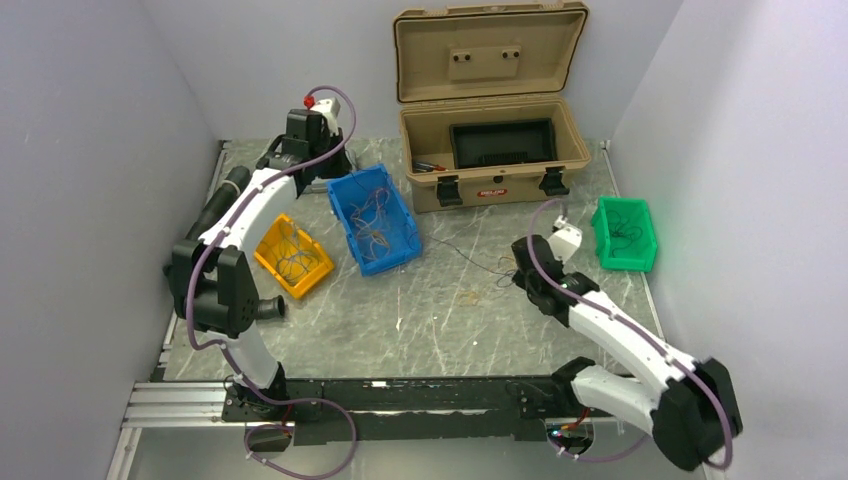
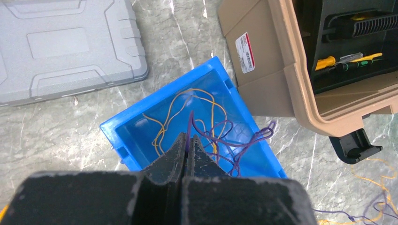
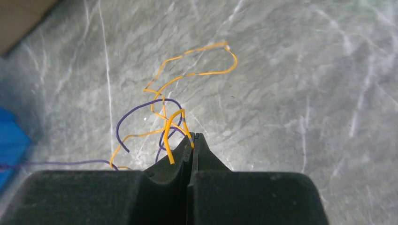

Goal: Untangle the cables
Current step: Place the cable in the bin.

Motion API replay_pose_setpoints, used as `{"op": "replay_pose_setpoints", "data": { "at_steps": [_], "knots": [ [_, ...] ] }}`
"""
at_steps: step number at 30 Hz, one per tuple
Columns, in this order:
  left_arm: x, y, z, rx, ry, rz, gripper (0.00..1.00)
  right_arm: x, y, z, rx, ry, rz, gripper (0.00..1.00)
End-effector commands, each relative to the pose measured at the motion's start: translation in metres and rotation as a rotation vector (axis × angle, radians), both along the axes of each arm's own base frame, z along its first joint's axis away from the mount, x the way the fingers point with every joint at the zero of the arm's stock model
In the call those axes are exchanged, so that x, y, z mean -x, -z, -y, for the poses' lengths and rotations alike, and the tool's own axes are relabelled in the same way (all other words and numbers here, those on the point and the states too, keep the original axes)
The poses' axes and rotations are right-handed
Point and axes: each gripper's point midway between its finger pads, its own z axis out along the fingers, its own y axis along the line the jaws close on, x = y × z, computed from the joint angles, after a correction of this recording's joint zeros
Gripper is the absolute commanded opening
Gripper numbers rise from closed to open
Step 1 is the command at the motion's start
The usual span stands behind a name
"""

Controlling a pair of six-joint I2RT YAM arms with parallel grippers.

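Thin yellow and purple cables (image 2: 206,117) lie looped in a blue bin (image 2: 136,136). My left gripper (image 2: 188,140) hangs above that bin, shut on a purple cable (image 2: 190,124) that rises from the loops into the fingertips. On the table to the right lies a small orange-and-purple tangle (image 3: 164,108). My right gripper (image 3: 193,137) is down at it, shut on an orange cable (image 3: 185,123) pinched at the very tips. One purple strand (image 3: 56,164) trails left toward the bin. From above, the left gripper (image 1: 322,165) is at the bin's far end and the right gripper (image 1: 518,270) mid-table.
An open tan toolbox (image 1: 490,150) stands behind the blue bin (image 1: 400,255). A yellow bin (image 1: 292,257) with wires sits left of it, a green bin (image 1: 625,232) with wires at the right wall. A grey case (image 2: 65,47) lies at the back left.
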Motion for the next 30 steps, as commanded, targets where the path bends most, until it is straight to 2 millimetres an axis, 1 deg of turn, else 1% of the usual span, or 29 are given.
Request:
{"op": "replay_pose_setpoints", "data": {
  "at_steps": [1,4,7,9,12,14,18,22,23,24,26,28,30],
  "knots": [
    [-0.009,-0.025,-0.004,0.008,-0.025,0.049,0.00,0.018,-0.023,0.039,-0.011,0.227,0.093,0.00],
    [-0.008,-0.021,-0.004,0.013,-0.032,0.039,0.00,0.015,-0.042,0.038,-0.045,0.195,0.181,0.00],
    [-0.007,-0.016,-0.004,0.009,-0.031,0.025,0.00,0.008,-0.057,0.018,-0.073,0.048,0.226,0.00],
    [-0.007,-0.013,-0.001,0.016,-0.019,0.014,0.00,0.004,-0.068,-0.004,-0.105,-0.095,0.250,0.00],
    [-0.007,-0.005,0.001,0.016,-0.008,-0.008,0.00,0.003,-0.077,-0.018,-0.126,-0.184,0.264,0.00],
    [-0.008,0.005,0.001,0.002,-0.007,-0.042,0.00,0.004,-0.083,-0.023,-0.129,-0.218,0.277,0.00],
    [-0.005,0.030,0.004,-0.010,0.001,-0.107,0.00,0.005,-0.092,-0.025,-0.133,-0.239,0.300,0.00],
    [-0.004,0.052,0.009,-0.036,0.013,-0.162,0.00,0.006,-0.094,-0.029,-0.149,-0.263,0.309,0.00],
    [-0.003,0.057,0.010,-0.042,0.018,-0.179,0.01,0.006,-0.094,-0.030,-0.152,-0.269,0.309,0.00],
    [-0.003,0.059,0.010,-0.046,0.017,-0.197,0.06,0.006,-0.095,-0.031,-0.153,-0.275,0.308,0.00],
    [0.002,0.057,0.011,-0.051,0.028,-0.216,0.27,0.007,-0.096,-0.033,-0.155,-0.285,0.307,0.00],
    [0.005,0.045,0.010,-0.058,0.025,-0.180,0.49,0.007,-0.096,-0.035,-0.157,-0.298,0.304,0.00],
    [0.008,0.029,0.010,-0.051,0.025,-0.126,0.62,0.006,-0.097,-0.040,-0.165,-0.322,0.304,0.00]
  ]
}}
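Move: Left hand, shut on the purple cable: the blue bin's middle lies about 17 cm below, 5 cm back and 5 cm to its right. From that hand the grey case is some 6 cm ahead and 6 cm left, the yellow bin about 13 cm back and 11 cm left. Right hand, pinching the cable's other end: the blue bin is roughly 15 cm ahead, 30 cm left and 4 cm below; the green bin is 12 cm ahead, 22 cm right. The left fingers let go of the purple cable over the blue bin's far part: the hand first hangs nearly still, then sinks about 8 cm towards the bin, tipping down some 15 degrees and opening to about half. The right hand keeps its pinch on the cable's other end and rises about 7 cm, tilting up; it first swings slightly right, then back left towards the bin. ##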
